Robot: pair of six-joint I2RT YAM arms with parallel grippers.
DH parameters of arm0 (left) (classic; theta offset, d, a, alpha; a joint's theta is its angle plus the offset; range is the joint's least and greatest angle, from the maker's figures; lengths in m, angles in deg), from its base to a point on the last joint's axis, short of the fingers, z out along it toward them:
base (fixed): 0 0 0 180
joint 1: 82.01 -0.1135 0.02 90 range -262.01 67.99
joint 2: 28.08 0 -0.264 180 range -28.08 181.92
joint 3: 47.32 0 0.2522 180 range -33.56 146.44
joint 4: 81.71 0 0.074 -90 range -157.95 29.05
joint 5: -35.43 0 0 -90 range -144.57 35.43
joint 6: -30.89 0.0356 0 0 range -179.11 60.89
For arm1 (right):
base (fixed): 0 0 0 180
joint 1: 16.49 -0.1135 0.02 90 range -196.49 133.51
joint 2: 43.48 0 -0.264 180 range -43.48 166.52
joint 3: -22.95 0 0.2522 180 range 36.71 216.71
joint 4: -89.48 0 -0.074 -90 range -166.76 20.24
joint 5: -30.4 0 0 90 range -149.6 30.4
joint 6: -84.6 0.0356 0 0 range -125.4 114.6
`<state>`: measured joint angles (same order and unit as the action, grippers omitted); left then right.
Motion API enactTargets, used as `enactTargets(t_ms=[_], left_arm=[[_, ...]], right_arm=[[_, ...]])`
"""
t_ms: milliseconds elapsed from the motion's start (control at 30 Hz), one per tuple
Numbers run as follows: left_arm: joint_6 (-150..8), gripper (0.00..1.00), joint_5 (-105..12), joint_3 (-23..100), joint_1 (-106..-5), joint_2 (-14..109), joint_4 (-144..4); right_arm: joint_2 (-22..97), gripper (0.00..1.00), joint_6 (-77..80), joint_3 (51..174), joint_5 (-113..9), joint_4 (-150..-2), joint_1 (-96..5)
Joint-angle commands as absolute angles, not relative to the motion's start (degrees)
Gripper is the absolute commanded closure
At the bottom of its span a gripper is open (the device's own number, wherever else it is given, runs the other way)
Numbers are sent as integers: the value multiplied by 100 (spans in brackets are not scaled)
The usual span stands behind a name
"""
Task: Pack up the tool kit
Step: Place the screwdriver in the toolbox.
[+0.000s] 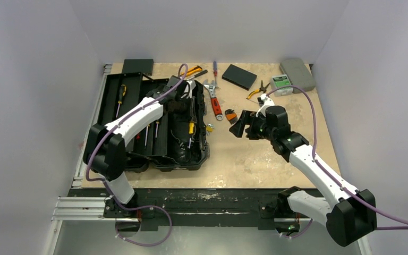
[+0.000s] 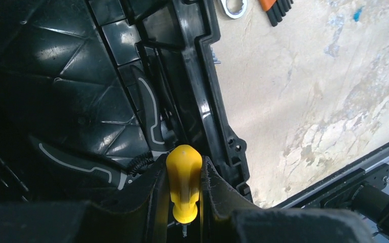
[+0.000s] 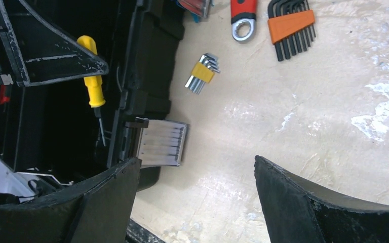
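Observation:
The black tool kit (image 1: 191,159) lies open at the left of the table, with several tools inside. My left gripper (image 2: 184,169) reaches into it and is shut on the handle of a yellow screwdriver (image 2: 184,182), close to the box's right wall (image 2: 202,91). The same screwdriver (image 3: 92,71) shows in the right wrist view, shaft hanging into the box. My right gripper (image 3: 197,159) hovers open over bare table just right of the box, near its metal latch (image 3: 162,142), with nothing between its fingers. In the top view it (image 1: 239,125) sits beside the orange hex key set (image 1: 229,114).
On the table lie a yellow hex key set (image 3: 201,73), the orange hex key set (image 3: 289,25), a red wrench (image 1: 215,103), pliers (image 1: 258,90) and a screwdriver (image 1: 214,71). At the back stand a flat black box (image 1: 239,76), a grey case (image 1: 297,73) and a small white box (image 1: 281,84).

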<state>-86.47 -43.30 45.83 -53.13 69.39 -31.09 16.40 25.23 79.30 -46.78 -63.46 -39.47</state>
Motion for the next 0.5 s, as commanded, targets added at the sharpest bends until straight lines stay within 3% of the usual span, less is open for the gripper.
enactTargets(t_ms=[0,33,167,200,300,467], left_arm=[[-8522,100,-4370,4944,-5362,7146,-3159],[-8517,99,-4412,4983,-5355,7178,-3105],[-8551,48,-4691,4868,-5353,6888,-3046],[-8568,39,-4758,4768,-5347,6727,-3101],[-8590,26,-4992,4588,-5346,6278,-3139],[-8541,19,-5096,4402,-5279,5579,-3176]], right_arm=[[1509,18,2519,7837,-5132,-6316,-3960],[1528,17,2498,7836,-5206,-6279,-3960],[1823,16,2477,7910,-5678,-6222,-3960],[1977,17,2461,7984,-5884,-6120,-3960],[2622,19,2103,8536,-6669,-5594,-3969],[3735,16,1528,9419,-7218,-5362,-3978]])
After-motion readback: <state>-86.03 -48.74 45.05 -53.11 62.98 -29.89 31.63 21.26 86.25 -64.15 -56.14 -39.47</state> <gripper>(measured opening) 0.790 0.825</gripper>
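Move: The left hand holds the yellow screwdriver's handle inside the toolbox; the patch of floor for it lies about 10 cm below, 4 cm back and 5 cm left. The pruning shears lie 10 cm below the hand, 6 cm back and 3 cm left; outside the box, the small hex keys stand level with it, 6 cm right. From the right hand, the yellow-handled pliers lie some 17 cm ahead, 9 cm right, 14 cm below, and the orange hex set 9 cm ahead, 1 cm left. Down a last 1.5 cm into the toolbox goes the left hand, then its fingers spread wide and let go of the screwdriver; it turns back up by nearly 5 cm, drifting about 2 cm left. Meanwhile the open, empty right hand sinks some 6 cm while swinging right and forward about 4 cm each, rolling its left side down, out towards the pliers. ##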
